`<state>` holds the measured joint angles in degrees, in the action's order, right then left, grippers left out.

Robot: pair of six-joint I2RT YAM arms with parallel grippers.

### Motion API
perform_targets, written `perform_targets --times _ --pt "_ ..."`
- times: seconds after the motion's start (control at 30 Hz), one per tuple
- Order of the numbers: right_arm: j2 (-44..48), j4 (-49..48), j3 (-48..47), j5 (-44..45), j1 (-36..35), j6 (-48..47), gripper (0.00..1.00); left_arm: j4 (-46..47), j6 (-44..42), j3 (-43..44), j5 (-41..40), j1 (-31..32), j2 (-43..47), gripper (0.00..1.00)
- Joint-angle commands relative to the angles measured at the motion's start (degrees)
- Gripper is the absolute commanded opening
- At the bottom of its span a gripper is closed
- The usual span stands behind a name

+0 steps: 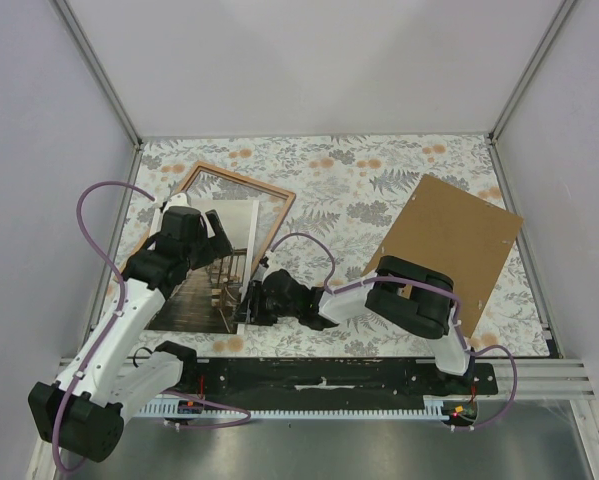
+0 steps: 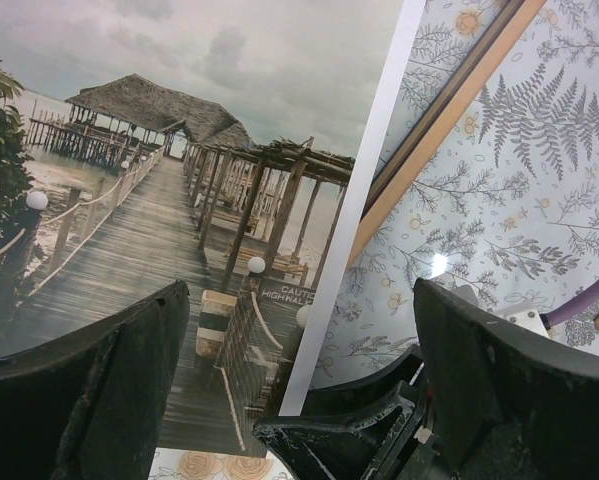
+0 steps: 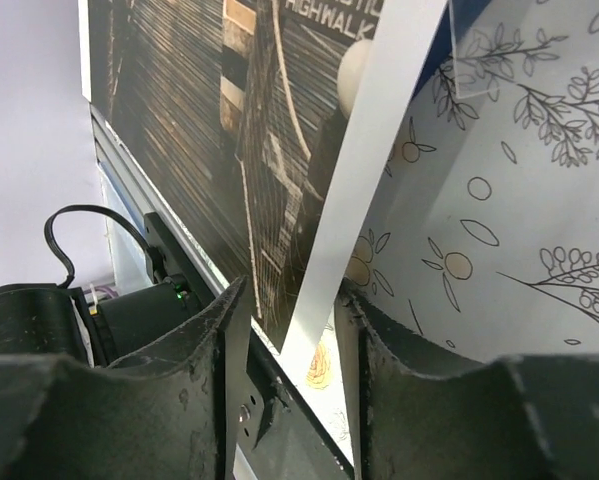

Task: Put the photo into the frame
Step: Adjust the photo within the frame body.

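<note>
The photo (image 1: 199, 295), a sepia pier print with a white border, lies at the left with its far part resting over the frame (image 1: 249, 180), whose light wood rim faces up. My left gripper (image 1: 219, 240) hovers over the photo's right side, jaws wide open and empty. In the left wrist view the photo (image 2: 159, 200) and the frame's rim (image 2: 449, 110) lie below the left gripper (image 2: 299, 300). My right gripper (image 1: 247, 305) sits at the photo's near right corner. In the right wrist view that corner of the photo (image 3: 179, 120) stands between the fingers of the right gripper (image 3: 291, 300), which are still apart.
A flat brown backing board (image 1: 449, 240) lies at the right on the floral tablecloth (image 1: 349, 190). The black mounting rail (image 1: 319, 385) runs along the near edge, close in front of the photo's corner. Grey walls enclose the table on three sides.
</note>
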<state>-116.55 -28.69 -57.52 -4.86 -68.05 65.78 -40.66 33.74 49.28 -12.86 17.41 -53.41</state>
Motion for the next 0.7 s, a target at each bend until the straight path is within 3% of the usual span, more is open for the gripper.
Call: perform_targets --times 0.0,0.2,0.43,0.67 --pt "-0.61 -1.46 -0.40 1.35 -0.33 0.32 0.41 0.15 -0.95 1.35 0.82 -0.36 1.02 0.98" --pt "2.37 8.09 -2.94 3.80 -0.33 -3.63 0.01 0.15 -0.95 1.61 1.17 -0.36 1.02 0.98" --pt "9.74 38.58 -12.18 10.13 -0.50 -14.00 0.00 0.15 -1.21 2.22 0.65 -0.36 1.73 0.98" --pt "18.46 44.15 -4.63 7.06 3.89 -15.42 0.00 0.85 -1.04 3.81 2.40 -0.36 1.20 0.98"
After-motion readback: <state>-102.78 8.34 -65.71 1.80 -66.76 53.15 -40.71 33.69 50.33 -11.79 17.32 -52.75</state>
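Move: The photo's near right corner lies between the right hand's half-open fingertips, about 1 cm farther left and 2 cm lower. The wooden frame, partly under the photo, has its middle some 17 cm ahead and 8 cm to the left of the right hand; the brown board's middle is about 14 cm ahead and 45 cm to the right. From the idle left hand that corner is roughly 12 cm back, 5 cm to the right and 15 cm down. Sinking by less than a centimetre, the right hand shuts its fingers and pinches the photo at its near right corner. Still gripping, it then draws the corner to the right, away from the left hand, about 5 cm, rising some 4 cm with a little forward drift, while the fingers tip some 20 degrees steeper towards the table. ##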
